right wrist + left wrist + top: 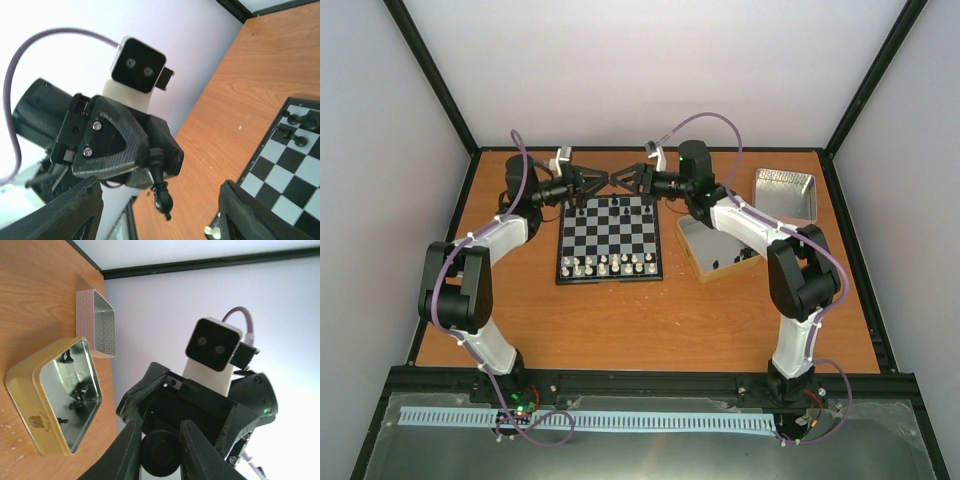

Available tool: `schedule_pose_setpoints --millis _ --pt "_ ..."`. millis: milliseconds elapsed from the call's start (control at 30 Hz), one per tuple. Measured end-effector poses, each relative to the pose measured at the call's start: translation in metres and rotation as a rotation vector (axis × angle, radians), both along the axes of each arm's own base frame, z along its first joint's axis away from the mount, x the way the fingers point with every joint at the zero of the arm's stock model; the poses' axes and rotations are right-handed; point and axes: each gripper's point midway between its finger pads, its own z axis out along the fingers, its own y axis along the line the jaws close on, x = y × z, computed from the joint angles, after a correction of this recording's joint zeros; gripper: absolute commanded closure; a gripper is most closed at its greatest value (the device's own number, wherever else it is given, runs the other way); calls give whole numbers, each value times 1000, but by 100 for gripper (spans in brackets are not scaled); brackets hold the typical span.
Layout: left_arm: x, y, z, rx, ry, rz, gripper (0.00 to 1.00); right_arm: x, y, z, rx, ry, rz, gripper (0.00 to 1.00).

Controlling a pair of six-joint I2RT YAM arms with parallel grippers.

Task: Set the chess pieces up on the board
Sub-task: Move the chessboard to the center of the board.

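My left gripper (602, 181) and right gripper (618, 180) meet tip to tip in the air above the far edge of the board (610, 236). The left gripper (160, 426) is shut on the round base of a black chess piece (160, 455). In the right wrist view that piece (163, 192) sticks out of the left fingers (172, 150), head pointing in between the right fingers. The right gripper (160, 212) stands open, its fingers (75, 212) wide on either side of the piece and apart from it. A few black pieces (582, 211) stand on the board's far rows.
Cream pieces (610, 265) fill the board's two near rows. A gold tin (692, 262) right of the board holds several black pieces (80, 390). A silver tin (785, 193) lies at the back right. Black frame posts and white walls enclose the table.
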Motion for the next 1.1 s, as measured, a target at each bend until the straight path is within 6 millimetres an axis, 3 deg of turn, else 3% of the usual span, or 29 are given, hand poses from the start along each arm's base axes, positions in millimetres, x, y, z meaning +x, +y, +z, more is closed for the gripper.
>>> schedule_pose_setpoints --millis 233,500,567,600,733,800,967,1100 --pt "2 4 -4 -91 151 55 89 5 16 -13 23 103 -13 64" --pt "5 6 -1 -142 205 87 88 7 20 -3 55 105 -20 96" --pt "6 7 -1 -147 212 93 86 6 20 -2 58 105 -15 97" --pt "6 7 -1 -149 217 93 82 5 21 -2 58 108 -15 97" --pt "6 7 -3 -141 210 97 50 7 21 -3 38 109 -23 97" --pt "7 7 -8 -111 207 99 39 10 20 -5 12 111 -40 97" --pt "24 20 -25 77 171 175 26 19 11 -18 -105 106 -98 97" --pt "40 59 -33 275 79 288 18 26 0 -28 -228 75 -149 97"
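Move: The left fingers hold the black chess piece by its base end, its head sticking out about 2 cm to their right. The open right fingers have that piece some 3 cm to their left, about level in height. The chessboard's middle is roughly 9 cm back and 1 cm right of the left hand, about 25 cm below. From the right hand, the box of black pieces is about 9 cm back, 23 cm right and 24 cm down. Ease the open right gripper about 2 cm left onto the piece held out by the left fingers and pinch it shut, the left hand holding nearly in place with a small wrist turn. Then open the left fingers wide and draw that hand off, some 5 cm left plus a little forward and down. Bring the right hand, keeping its pinch, down and forward with a slight retreat right, fingertips tipping down about 15 degrees. ##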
